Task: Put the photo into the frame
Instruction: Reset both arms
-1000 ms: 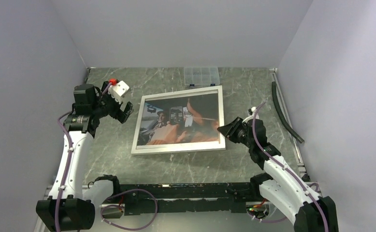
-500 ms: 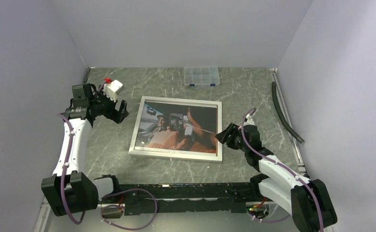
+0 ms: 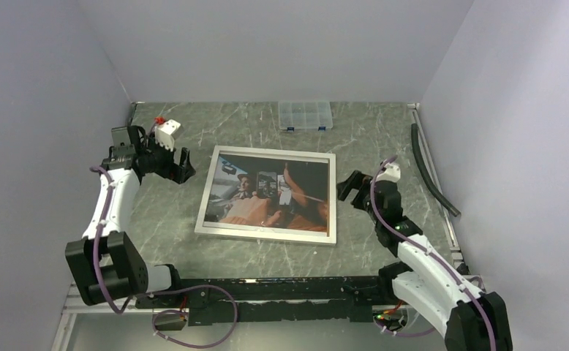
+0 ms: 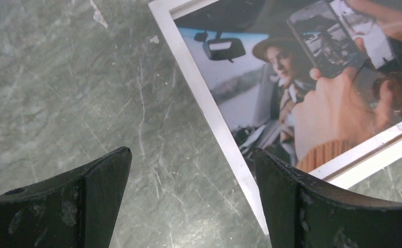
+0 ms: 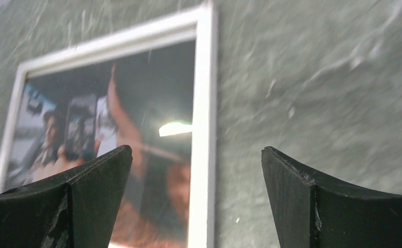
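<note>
The white-bordered frame (image 3: pixel 208 191) lies flat, front up, in the middle of the green marble table. The photo (image 3: pixel 267 194) of people in a car shows inside it behind the pane. Both also show in the left wrist view, the frame (image 4: pixel 209 111) and the photo (image 4: pixel 302 88), and in the right wrist view, the frame (image 5: pixel 203 129) and the photo (image 5: pixel 111 124). My left gripper (image 3: pixel 181 165) is open and empty, just left of the frame's far left corner. My right gripper (image 3: pixel 349 186) is open and empty, just right of the frame's right edge.
A small clear plastic compartment box (image 3: pixel 305 115) sits at the back of the table. A black strip (image 3: pixel 429 168) lies along the right edge by the wall. Grey walls close in the left, back and right sides.
The frame has dropped from its tilt to lie flat and square. My right gripper has let go of its right edge and pulled back up. My left gripper has drawn slightly back left.
</note>
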Action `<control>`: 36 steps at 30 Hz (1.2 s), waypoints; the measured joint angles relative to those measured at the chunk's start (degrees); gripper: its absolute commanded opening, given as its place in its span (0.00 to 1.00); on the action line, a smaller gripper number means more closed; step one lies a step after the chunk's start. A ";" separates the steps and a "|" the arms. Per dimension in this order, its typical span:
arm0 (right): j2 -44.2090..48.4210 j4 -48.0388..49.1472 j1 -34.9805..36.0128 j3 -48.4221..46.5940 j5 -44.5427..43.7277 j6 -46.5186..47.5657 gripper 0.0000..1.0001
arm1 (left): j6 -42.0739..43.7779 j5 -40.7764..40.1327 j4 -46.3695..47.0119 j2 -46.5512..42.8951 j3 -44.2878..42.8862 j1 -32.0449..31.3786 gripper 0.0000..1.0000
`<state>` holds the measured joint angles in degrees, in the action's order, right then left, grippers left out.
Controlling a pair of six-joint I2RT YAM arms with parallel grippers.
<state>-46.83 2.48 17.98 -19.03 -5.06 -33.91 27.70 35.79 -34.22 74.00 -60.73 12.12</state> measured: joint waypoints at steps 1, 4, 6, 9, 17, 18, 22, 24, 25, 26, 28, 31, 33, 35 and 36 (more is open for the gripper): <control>-0.33 0.00 0.00 -1.42 -2.62 1.49 1.00 | -0.61 0.11 1.36 0.63 0.92 0.35 0.94; -3.45 0.74 0.00 -4.70 -11.34 5.44 1.00 | -3.50 0.63 8.55 2.21 7.21 1.55 0.94; -6.75 2.47 -0.09 -5.22 -17.77 7.34 1.00 | -5.70 0.94 14.78 3.17 12.83 2.34 0.94; -10.38 6.38 -1.38 -4.00 -24.39 10.10 1.00 | -9.25 0.96 24.33 3.93 20.61 3.13 0.94; -16.33 23.45 -11.34 0.74 -28.09 16.59 1.00 | -17.62 -2.01 53.64 3.98 35.78 4.63 0.94; -17.33 26.25 -12.13 1.64 -28.02 17.33 1.00 | -18.53 -2.56 56.94 4.13 37.16 4.70 0.94; -23.52 35.41 -13.38 3.56 -27.82 20.37 1.00 | -22.73 -3.15 67.38 7.78 38.32 4.79 0.94; -27.41 39.85 -13.62 3.80 -27.45 22.08 1.00 | -25.03 -3.52 71.67 10.36 38.29 4.79 0.94; -28.50 41.55 -13.68 4.02 -27.43 22.60 1.00 | -26.16 -3.80 73.83 11.74 38.32 4.79 0.94; -29.59 43.43 -13.77 4.28 -27.41 23.10 1.00 | -27.28 -4.20 76.11 13.14 38.34 4.79 0.94; -31.61 48.76 -14.14 5.31 -26.84 24.22 1.00 | -29.27 -5.01 81.33 15.87 38.82 4.81 0.94; -34.14 55.95 -14.40 7.63 -23.19 26.60 1.00 | -30.56 -6.58 84.46 16.65 39.93 4.79 0.95; -36.87 60.85 -14.12 9.11 -22.40 28.00 1.00 | -30.47 -7.93 90.49 17.18 42.12 4.13 0.95; -38.07 60.35 -14.12 8.87 -21.40 28.48 1.00 | -30.56 -8.68 96.59 19.17 44.70 3.06 0.95; -38.45 60.11 -14.25 8.07 -21.18 28.52 1.00 | -30.47 -9.01 95.56 19.82 44.87 2.62 0.95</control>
<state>-85.27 62.59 3.73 -10.96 -26.24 -5.39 -2.76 26.79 61.34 93.82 -15.86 14.74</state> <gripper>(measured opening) 0.997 0.943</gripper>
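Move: Between the two empty hands the photo frame lies flat on the table, its middle some 25 cm to the right hand's left, about 4 cm farther out and roughly 11 cm below. From that same hand the clear parts box is some 30 cm ahead and 13 cm left, the black hose about 11 cm ahead and 25 cm right. For the left hand the frame's middle is about 25 cm right, level with it, and 18 cm down. Swinging clear of the frame, the right hand goes about 15 cm to the right and some 6 cm forward, sinking a little late on, while its wrist turns clockwise and its left side rolls down. The left hand drops about 13 cm beside the frame, nearly all of it early, then eases slightly left and forward as its wrist turns counter-clockwise and its fingers tip up. Both grippers stay open and empty. ##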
